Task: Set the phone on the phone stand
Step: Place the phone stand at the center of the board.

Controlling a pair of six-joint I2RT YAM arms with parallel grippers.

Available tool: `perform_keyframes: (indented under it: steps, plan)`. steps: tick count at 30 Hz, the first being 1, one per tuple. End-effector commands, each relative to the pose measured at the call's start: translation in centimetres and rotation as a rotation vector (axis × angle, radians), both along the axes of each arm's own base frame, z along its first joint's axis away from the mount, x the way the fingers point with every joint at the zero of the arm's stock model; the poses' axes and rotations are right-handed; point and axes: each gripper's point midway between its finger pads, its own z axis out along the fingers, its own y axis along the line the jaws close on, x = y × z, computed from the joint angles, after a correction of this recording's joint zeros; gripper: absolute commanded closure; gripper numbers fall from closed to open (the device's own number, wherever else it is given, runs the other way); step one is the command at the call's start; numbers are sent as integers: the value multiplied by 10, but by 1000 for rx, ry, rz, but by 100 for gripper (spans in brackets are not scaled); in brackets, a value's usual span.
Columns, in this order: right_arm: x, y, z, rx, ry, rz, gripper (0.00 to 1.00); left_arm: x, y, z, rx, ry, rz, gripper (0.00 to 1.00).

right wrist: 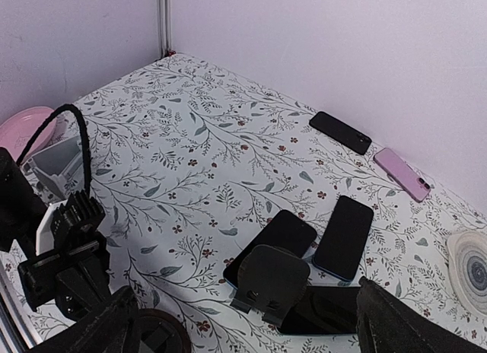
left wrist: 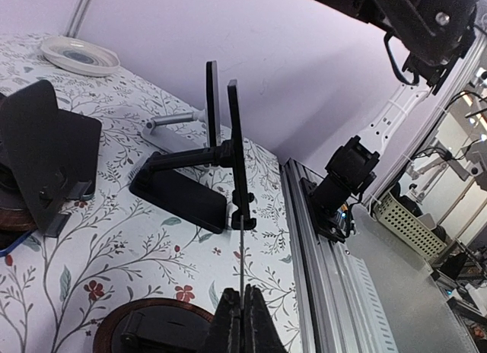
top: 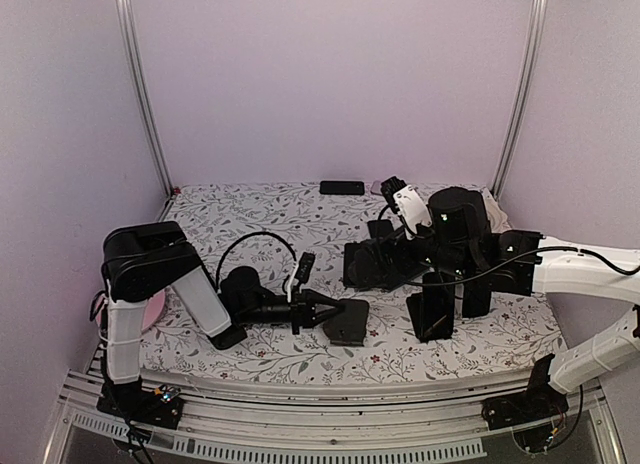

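A black phone stand (right wrist: 270,281) stands with its front to the right wrist view, with three dark phones lying flat around it: one (right wrist: 274,243) behind it, one (right wrist: 344,235) to its right and one (right wrist: 327,311) under its right side. My right gripper (right wrist: 259,326) (top: 372,264) hovers open over them, holding nothing. My left gripper (left wrist: 243,300) (top: 335,311) lies low over the table and is shut. A thin grey sliver runs up from between its fingers; I cannot tell what it is. Ahead of it stands a black armed phone stand (left wrist: 183,192) (top: 430,314), seen edge-on.
A black phone (right wrist: 340,132) (top: 342,187) and a pink phone (right wrist: 401,174) lie by the back wall. A silver stand (left wrist: 207,102) rises behind the black one. A round brown-rimmed base (left wrist: 152,326) (right wrist: 144,330) sits beside my left gripper. A pink plate (right wrist: 23,132) and a white plate (left wrist: 80,56) are also in view.
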Motion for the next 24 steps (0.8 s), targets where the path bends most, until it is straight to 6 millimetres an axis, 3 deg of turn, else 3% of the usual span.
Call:
perform_keyframes:
  steps: [1,6,11,19,20,22,24]
  plan:
    - [1,2,2,30,3,7,1,11,-3,15,-55,-54,-8,100]
    - [0,2,1,32,9,14,1,20,-1,4,-37,-39,-3,100]
    - [-1,3,3,37,9,19,1,26,3,0,-25,-31,9,88]
    - [-4,2,3,39,13,30,1,29,6,-1,-12,-19,36,50]
    - [-4,2,3,40,14,30,1,29,7,-1,-11,-18,41,39]
    - [-5,2,2,42,17,34,1,28,9,0,-12,-18,48,7]
    - [-6,2,1,46,19,35,1,28,11,2,-12,-19,58,4]
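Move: The phone stand is already pinched by its back plate in the left fingers, its middle about 3 cm ahead, 3 cm to the right and 5 cm below that hand. From the same hand, the round-backed stand is some 13 cm ahead and 10 cm right, and the right-hand stand about 23 cm right, level with it, both roughly 5 cm lower. From the right hand, the phone stand lies about 5 cm back, 10 cm left and 20 cm below. The phone stand, still pinched by its plate, is first eased forward about 1.5 cm by the left hand, towards the round-backed stand. The fingers, pointing to the right throughout, then spread from shut to nearly fully open and let go of the plate, while the hand creeps on forward another centimetre and sinks a little. ##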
